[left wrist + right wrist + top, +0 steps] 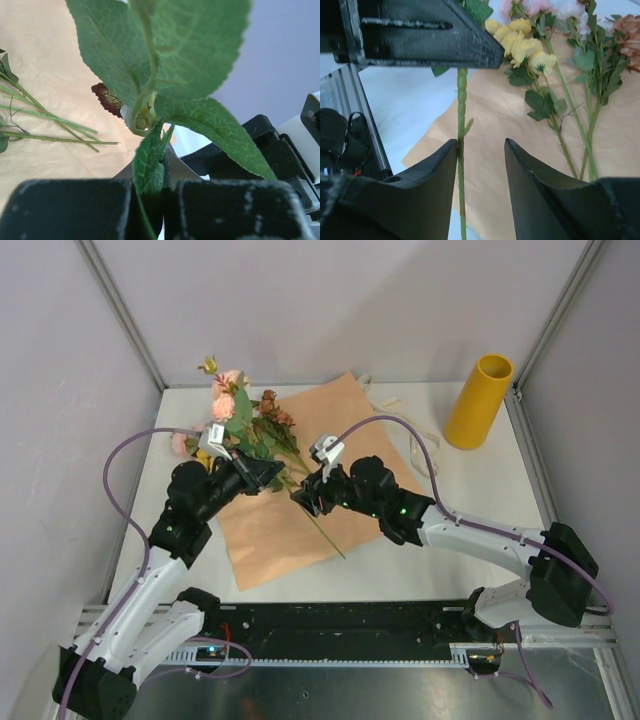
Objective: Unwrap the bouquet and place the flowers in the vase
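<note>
The bouquet's paper (268,540) lies unwrapped and flat, peach side up. Most of the flowers (238,408) rest across its far left corner, pink, yellow and brown blooms toward the wall. My left gripper (272,475) is shut on one leafy green stem (150,75), its jaws (167,185) pressed on the leaves. That stem (462,100) runs down past my right gripper (481,145), which is open; the stem touches the inner face of its left finger. The mustard-yellow vase (479,400) stands upright at the far right, away from both grippers.
A cream ribbon (420,445) lies loose on the table between the paper and the vase. Several loose stems (45,120) lie on the paper to the right of my left gripper. Grey walls close in the table on three sides.
</note>
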Action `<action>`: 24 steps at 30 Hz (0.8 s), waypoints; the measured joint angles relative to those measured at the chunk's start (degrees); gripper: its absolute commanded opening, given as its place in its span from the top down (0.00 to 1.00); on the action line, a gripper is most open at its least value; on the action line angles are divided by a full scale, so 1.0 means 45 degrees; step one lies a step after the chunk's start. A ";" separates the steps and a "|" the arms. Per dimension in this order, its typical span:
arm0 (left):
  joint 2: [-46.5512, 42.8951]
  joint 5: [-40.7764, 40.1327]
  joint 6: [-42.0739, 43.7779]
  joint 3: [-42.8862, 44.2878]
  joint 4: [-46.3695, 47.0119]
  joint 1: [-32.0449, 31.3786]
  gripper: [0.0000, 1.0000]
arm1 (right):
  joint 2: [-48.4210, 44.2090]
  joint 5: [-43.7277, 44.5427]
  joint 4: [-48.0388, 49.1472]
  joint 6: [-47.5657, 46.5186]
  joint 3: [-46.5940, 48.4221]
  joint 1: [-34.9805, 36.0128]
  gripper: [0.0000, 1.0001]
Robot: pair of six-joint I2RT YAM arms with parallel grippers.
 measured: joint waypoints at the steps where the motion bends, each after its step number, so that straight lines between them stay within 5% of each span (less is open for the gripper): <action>1: 0.0019 -0.0063 0.0010 0.0034 0.0000 -0.0010 1.00 | 0.0180 0.0000 -0.0010 0.0005 0.0223 -0.0049 0.52; 8: 0.0034 -0.0296 0.0248 0.0097 -0.0010 -0.0155 1.00 | 0.1171 -0.0423 -0.0078 0.0049 0.1277 -0.0214 0.60; 10: 0.0034 -0.0350 0.0316 0.0097 -0.0005 -0.0160 1.00 | 0.1326 -0.0578 -0.0112 0.0097 0.1457 -0.0228 0.68; 12: 0.0039 -0.0369 0.0330 0.0097 0.0010 -0.0165 0.98 | 0.1457 -0.0738 -0.0136 0.0170 0.1632 -0.0223 0.88; 14: 0.0049 -0.0437 0.0389 0.0097 0.0063 -0.0165 0.88 | 0.1579 -0.0947 -0.0141 0.0223 0.1783 -0.0223 0.97; 21: 0.0015 -0.0083 0.0894 0.0282 -0.0733 -0.0223 0.11 | 0.1651 -0.1093 0.0015 0.0398 0.1875 -0.0942 1.00; 24: -0.0175 0.0063 0.1195 0.0427 -0.1365 -0.0233 0.02 | 0.1511 -0.0869 0.0044 0.0423 0.1875 -0.1661 1.00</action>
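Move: The held pink rose's stem is still pinched in your left fingers and already runs between your half-open right ones. The right hand's pinch spot on it lies about 3 cm left, 1 cm ahead and 1 cm above that hand; from the left hand it is some 2 cm back, 2 cm right and 3 cm down. The yellow roses lie on the paper roughly 19 cm ahead of the right hand, 23 cm left and 17 cm below. Hold the left gripper still to steady the rose while you slide the right one about 3 cm left and slightly forward along its own fingers, then shut it on the bare stem below the leaves. Only then open the left fingers wide, easing them back about a centimetre, and carry the stem forward some 5 cm and 3 cm to the right with the right hand. ##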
